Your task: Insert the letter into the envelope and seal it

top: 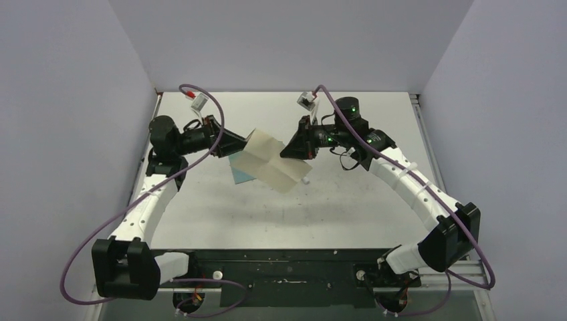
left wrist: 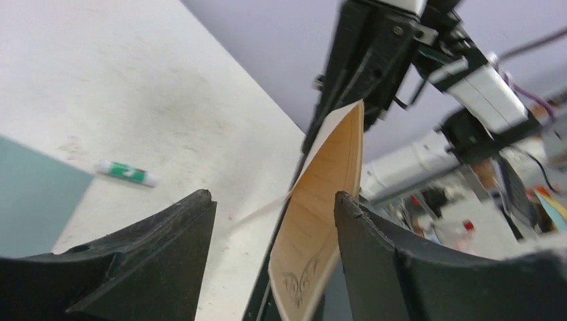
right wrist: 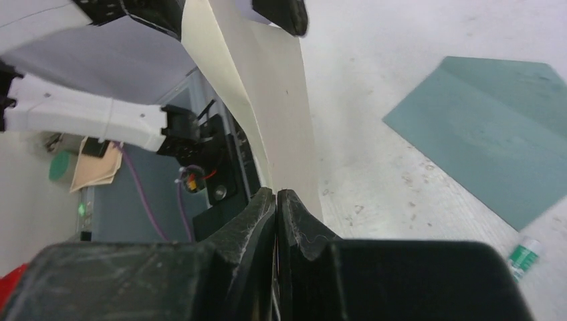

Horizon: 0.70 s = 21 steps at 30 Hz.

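The tan letter (top: 271, 162) hangs folded in the air between the two grippers, above the table. My right gripper (top: 289, 150) is shut on its right edge; in the right wrist view the jaws (right wrist: 276, 194) pinch the sheet (right wrist: 267, 100). My left gripper (top: 246, 142) stands open at the letter's left end. In the left wrist view the sheet (left wrist: 321, 200) runs through the gap of that gripper (left wrist: 273, 199), close to the right finger. The teal envelope (top: 239, 172) lies flat on the table under the letter, partly hidden by it.
A small white glue stick with a green label (top: 305, 180) lies on the table just right of the letter's lower corner, near the envelope (right wrist: 495, 140). Grey walls close in the table on three sides. The arm bases sit along the near edge.
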Each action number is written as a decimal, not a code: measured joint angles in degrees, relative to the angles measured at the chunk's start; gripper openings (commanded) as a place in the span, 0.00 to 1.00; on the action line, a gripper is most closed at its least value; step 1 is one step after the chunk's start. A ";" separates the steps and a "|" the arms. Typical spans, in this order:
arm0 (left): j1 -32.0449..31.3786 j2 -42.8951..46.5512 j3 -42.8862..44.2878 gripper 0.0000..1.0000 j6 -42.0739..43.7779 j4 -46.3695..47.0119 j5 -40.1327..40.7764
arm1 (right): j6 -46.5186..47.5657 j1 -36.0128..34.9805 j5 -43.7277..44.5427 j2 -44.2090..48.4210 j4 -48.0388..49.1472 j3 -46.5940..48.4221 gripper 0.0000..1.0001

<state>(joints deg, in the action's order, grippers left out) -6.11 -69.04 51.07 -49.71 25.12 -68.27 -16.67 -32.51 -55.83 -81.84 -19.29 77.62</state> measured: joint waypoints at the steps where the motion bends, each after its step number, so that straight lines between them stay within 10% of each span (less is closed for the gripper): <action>1: 1.05 0.11 0.42 0.70 1.46 -3.28 2.19 | -0.59 0.79 1.22 0.20 0.55 -0.50 0.05; 11: 7.04 0.11 4.70 0.79 8.13 -28.17 29.90 | -6.60 6.10 25.40 4.15 2.73 -4.96 0.05; 21: -8.76 0.02 3.82 0.77 -5.53 -16.52 34.32 | -16.90 -0.26 32.41 4.61 13.97 -9.79 0.05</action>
<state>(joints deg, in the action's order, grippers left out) -14.87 -69.01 54.89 -55.24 8.60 -33.95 -33.56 -32.77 -23.42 -77.23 -5.32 67.83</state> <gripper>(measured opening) 0.795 0.062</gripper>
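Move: About 8 cm to the left hand's right, 4 cm back and 3 cm lower is the middle of the letter, which the right fingers already hold; from the right hand it lies some 4 cm left, 2 cm back and 3 cm lower. The envelope is on the table, roughly 6 cm ahead and 1 cm right of the left hand, 31 cm down. From the right hand, the glue stick lies about 7 cm ahead, 6 cm right and 31 cm below. Swinging forward about 9 cm and some 5 cm right, the right hand turns clockwise some 35 degrees with the letter still pinched, then eases back left. Meanwhile the left hand, gripping nothing, opens wider and arcs forward, left and down, turning counter-clockwise and tipping, before reversing right, slightly back and up beside the letter. ##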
